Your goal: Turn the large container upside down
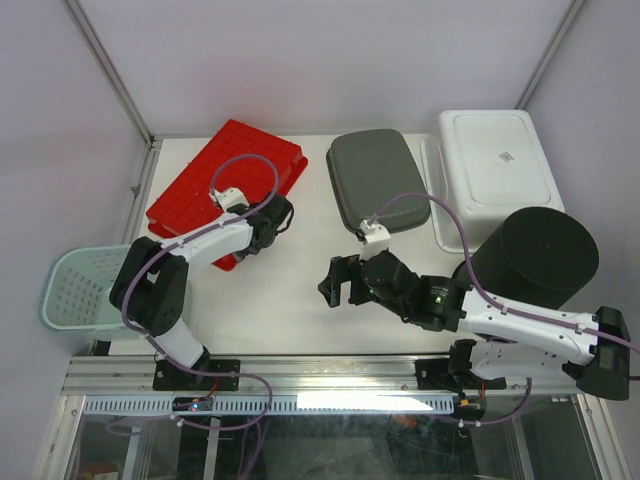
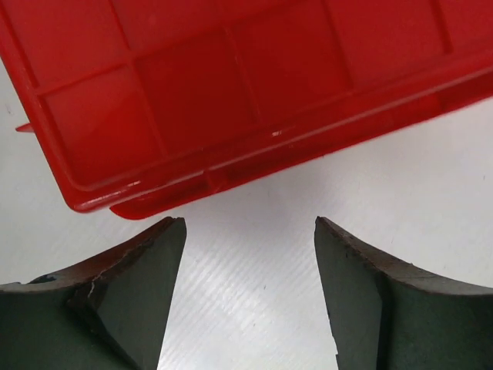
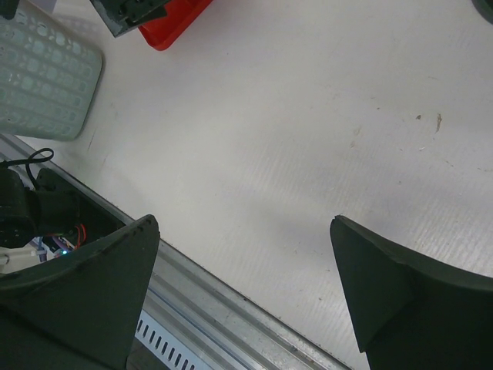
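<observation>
The large red container (image 1: 225,180) lies flat at the back left of the table with its gridded face up. The left wrist view shows its ribbed face and near rim (image 2: 231,92) just ahead of my fingertips. My left gripper (image 1: 280,217) (image 2: 250,223) sits at the container's right edge, open, with only bare table between its fingers and no contact with the rim. Over the middle of the table near the front, my right gripper (image 1: 335,285) (image 3: 245,220) stands wide open and holds nothing. A corner of the red container (image 3: 173,19) shows at the top of the right wrist view.
A grey zip case (image 1: 378,180) lies at the back centre. A white tub (image 1: 495,165) sits bottom-up at the back right, with a black cylinder (image 1: 535,255) in front of it. A pale green basket (image 1: 80,290) (image 3: 42,73) hangs off the left edge. The metal front rail (image 3: 231,308) runs below the right gripper.
</observation>
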Available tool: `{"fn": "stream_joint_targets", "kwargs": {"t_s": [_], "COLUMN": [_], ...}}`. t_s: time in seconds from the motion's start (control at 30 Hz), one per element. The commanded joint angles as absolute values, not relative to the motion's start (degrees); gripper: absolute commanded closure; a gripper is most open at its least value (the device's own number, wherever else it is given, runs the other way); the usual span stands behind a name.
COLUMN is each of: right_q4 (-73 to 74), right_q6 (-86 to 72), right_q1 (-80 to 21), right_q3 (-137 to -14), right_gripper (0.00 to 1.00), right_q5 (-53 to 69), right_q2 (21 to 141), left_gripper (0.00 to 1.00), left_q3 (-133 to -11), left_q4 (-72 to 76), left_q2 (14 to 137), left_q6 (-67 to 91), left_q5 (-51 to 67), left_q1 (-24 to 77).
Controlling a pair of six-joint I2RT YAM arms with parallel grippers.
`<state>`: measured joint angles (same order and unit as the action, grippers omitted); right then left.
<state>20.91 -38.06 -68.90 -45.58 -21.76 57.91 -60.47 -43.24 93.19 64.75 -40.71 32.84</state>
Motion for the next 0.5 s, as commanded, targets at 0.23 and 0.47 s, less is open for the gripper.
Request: {"fn": "stream_joint_targets", "kwargs": {"t_s": [0.23, 0.47], "right_q4": [20.5, 19.9], "right_q6": [-39.6, -40.3], "right_q1": [-69.3, -69.3], "right_q3": [-45.0, -44.2], "right_gripper": [0.03, 0.03], "right_q5": [-23.1, -22.6], "right_q2": [55.5, 55.6], "left_gripper": [0.49, 0.60], "left_q3": [-70.3, -71.2], "left_q4": [-51.2, -48.1], "left_q2": [101.2, 101.0], "left_q6": [74.4, 68.0], "left_q5": [-50.4, -48.0], "left_q1": [29.5, 28.2]}}
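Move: The red container lies upside down ahead of the left hand, its middle about 12 cm forward, 6 cm to the left and a couple of centimetres lower. Its near right-hand side is only a few centimetres ahead of the fingertips. From this hand, the mesh basket stands some 29 cm left and 10 cm back, the grey tray 27 cm right and 14 cm forward. From the right hand, the red container is roughly 25 cm forward, 23 cm left and 14 cm below. Leftward and forward at a nearly constant low height, the left hand goes about 4 cm into the near right-hand side of the upturned red container, turning some 10 degrees counter-clockwise. Its fingers close from wide to under half open on the way, ending with the left-hand fingertip against the rim near the container's closest corner, pushing it. ##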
